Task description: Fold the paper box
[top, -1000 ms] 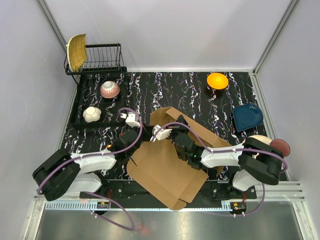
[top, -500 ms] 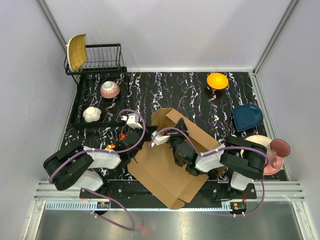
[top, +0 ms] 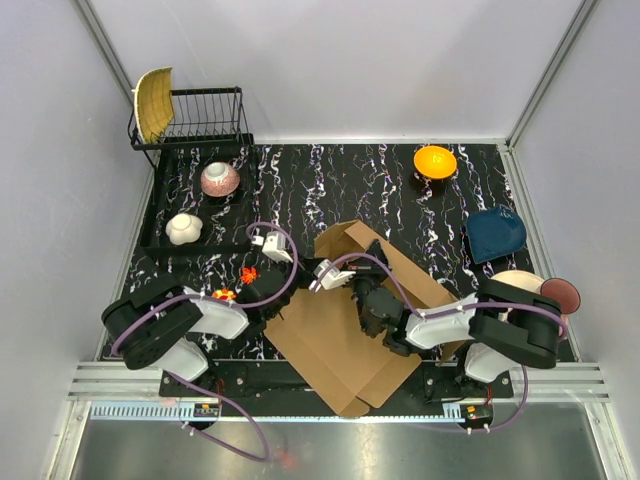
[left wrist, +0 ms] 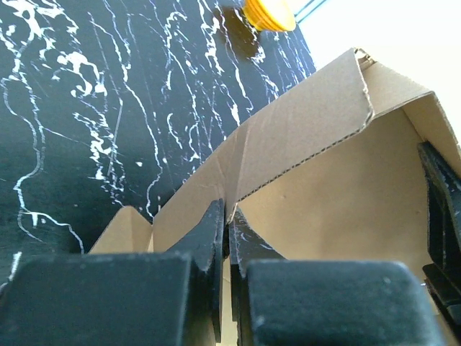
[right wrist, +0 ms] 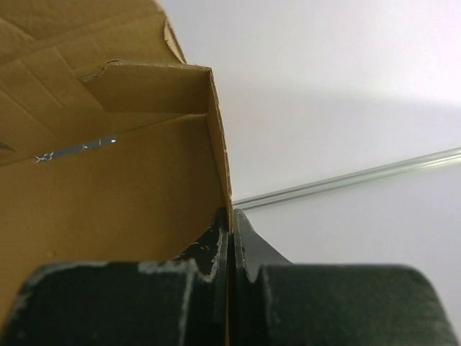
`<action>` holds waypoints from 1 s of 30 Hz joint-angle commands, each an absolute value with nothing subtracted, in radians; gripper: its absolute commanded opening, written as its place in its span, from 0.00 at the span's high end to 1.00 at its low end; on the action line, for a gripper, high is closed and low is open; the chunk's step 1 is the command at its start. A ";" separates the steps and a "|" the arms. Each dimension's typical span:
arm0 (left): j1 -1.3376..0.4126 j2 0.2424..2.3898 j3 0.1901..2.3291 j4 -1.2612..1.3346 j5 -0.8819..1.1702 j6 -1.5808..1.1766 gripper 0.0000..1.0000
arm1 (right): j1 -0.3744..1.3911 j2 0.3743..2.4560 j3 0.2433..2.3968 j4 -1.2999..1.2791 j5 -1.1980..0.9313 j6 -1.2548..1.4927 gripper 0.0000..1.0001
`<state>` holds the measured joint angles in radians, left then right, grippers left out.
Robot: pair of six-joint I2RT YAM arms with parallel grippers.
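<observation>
The paper box (top: 335,345) is a brown cardboard sheet lying partly unfolded at the table's near middle, with its far walls raised (top: 345,240). My left gripper (top: 288,293) is at the box's left edge. In the left wrist view it (left wrist: 229,220) is shut on a raised cardboard wall (left wrist: 302,137). My right gripper (top: 362,280) reaches over the box from the right. In the right wrist view it (right wrist: 232,220) is shut on the edge of an upright panel of the box (right wrist: 108,187).
An orange bowl (top: 435,160) sits at the back right, also seen in the left wrist view (left wrist: 268,13). A blue dish (top: 495,233) and a pink plate with a maroon cup (top: 548,295) lie at the right. At the back left stand a dish rack (top: 205,115) and a black tray (top: 160,240) holding a pink bowl (top: 220,178).
Both arms have shifted to the right with the box in their grip. The box has slid and turned a little, and its far walls stand more upright.
</observation>
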<state>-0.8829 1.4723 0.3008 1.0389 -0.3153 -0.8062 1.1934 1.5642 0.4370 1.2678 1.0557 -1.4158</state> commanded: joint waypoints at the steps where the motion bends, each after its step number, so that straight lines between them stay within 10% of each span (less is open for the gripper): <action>1: -0.928 1.512 0.324 1.204 -0.196 -0.887 1.00 | 1.224 1.456 0.449 1.175 0.966 -1.195 1.00; 13: -0.974 1.589 0.399 1.220 -0.206 -0.752 0.96 | 1.224 1.310 0.460 0.845 0.914 -0.930 1.00; 30: -0.999 1.470 0.365 1.100 -0.247 -0.555 0.55 | 1.224 1.331 0.457 0.779 0.946 -0.868 1.00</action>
<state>-0.9958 1.5627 0.3771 1.0760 -0.2447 -0.6235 1.2011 1.3159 0.4526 0.8101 1.0264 -1.0065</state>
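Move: The left gripper is shut on the lower edge of the box's end flap; the flap's middle lies about 6 cm ahead, 5 cm right and 2 cm above. The long wall's middle is roughly 18 cm to the left hand's right and 2 cm above, level with it fore and aft. From the right gripper, pinching that wall's top edge, the wall's middle is some 6 cm right, 3 cm back and 6 cm below; the end flap's is 7 cm left, 2 cm ahead and 6 cm below. Bring the left gripper about 5 cm right, towards the right gripper, and some 3 cm back, opening the fingers from shut to a bit under half on the way, to let go of the end flap's edge, and turning the hand some 10 degrees clockwise. Keep the right gripper's pinch on the long wall's top edge, easing it slightly back and rolling its left side up about 15 degrees. ##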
